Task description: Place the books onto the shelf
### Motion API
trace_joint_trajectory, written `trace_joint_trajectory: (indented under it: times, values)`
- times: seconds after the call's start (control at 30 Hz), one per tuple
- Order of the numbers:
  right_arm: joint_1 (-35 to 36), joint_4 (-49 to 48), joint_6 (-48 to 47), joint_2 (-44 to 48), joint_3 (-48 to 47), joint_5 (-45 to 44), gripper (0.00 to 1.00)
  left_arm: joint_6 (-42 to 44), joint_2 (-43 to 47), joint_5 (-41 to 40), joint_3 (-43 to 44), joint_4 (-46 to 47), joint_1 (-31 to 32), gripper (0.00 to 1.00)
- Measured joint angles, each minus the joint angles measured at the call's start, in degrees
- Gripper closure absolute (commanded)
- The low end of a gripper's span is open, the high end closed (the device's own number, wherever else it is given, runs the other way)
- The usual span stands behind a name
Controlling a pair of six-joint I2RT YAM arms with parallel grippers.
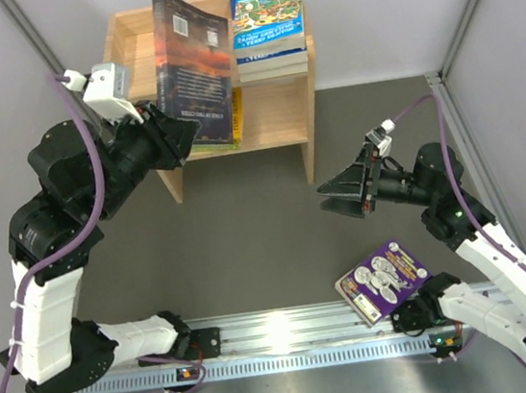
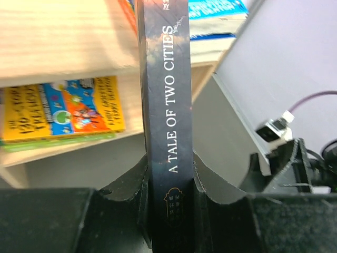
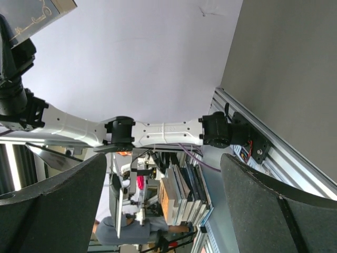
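My left gripper [image 1: 179, 122] is shut on the lower end of a dark book [image 1: 193, 65], held upright and slightly tilted in front of the wooden shelf [image 1: 295, 105]. In the left wrist view its spine [image 2: 166, 95] reads "A Tale of Two Cities" and sits pinched between the fingers [image 2: 129, 182]. A stack of blue-covered books [image 1: 268, 16] lies on the shelf's top. Yellow and green books [image 1: 236, 115] lie on the lower tier. A purple book [image 1: 383, 280] lies flat on the table by the right arm's base. My right gripper [image 1: 325, 199] hangs open and empty in mid-air, right of the shelf.
The shelf stands against the back wall, with grey walls left and right. An aluminium rail [image 1: 291, 333] carrying both arm bases runs along the near edge. The right wrist view shows the left arm's white link [image 3: 163, 132] and the rail [image 3: 274, 158].
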State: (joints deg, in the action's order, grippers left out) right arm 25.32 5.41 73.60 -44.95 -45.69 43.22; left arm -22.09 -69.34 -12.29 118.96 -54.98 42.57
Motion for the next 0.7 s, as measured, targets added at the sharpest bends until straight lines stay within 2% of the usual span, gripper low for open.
trace_joint_trajectory:
  times: [0.3,0.4,0.7]
  values:
    - [0.00,3.54,-1.99,0.87,0.00,0.92,0.12,6.56,-0.48,-8.92,0.13,0.66,-0.04,1.00]
    - [0.00,5.29,-2.73,2.29,0.22,1.46,0.12,8.00,-1.27,-9.18,-1.66,2.32,-2.78,1.00]
    - [0.00,10.21,-4.46,7.06,2.21,3.50,0.12,0.20,-5.20,14.19,-5.53,10.69,-27.10,1.00]
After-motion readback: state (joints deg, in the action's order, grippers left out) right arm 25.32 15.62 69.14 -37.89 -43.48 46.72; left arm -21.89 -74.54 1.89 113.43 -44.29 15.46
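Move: The left hand holds the dark Tale of Two Cities book upright by its spine. The empty left part of the top shelf, where the book is headed, lies about 22 cm ahead, 5 cm left and 5 cm lower. The blue book stack there is some 23 cm ahead, 13 cm right and level; the yellow book below is 22 cm ahead, 3 cm left, 22 cm down. From the right hand, the purple book is 6 cm back, 15 cm right and 33 cm below; that empty part is 28 cm ahead, 27 cm left, 14 cm up. Keeping its pinch on the dark book's spine, the left hand first slides left, then swings forward towards the empty left part of the top shelf, about 10 cm forward and 6 cm left in all. It dips some 3 cm on the way, begins to lift again at the end, and turns roughly 15 degrees counter-clockwise. The empty right hand, fingers open, draws back about 4 cm and sinks a little. ##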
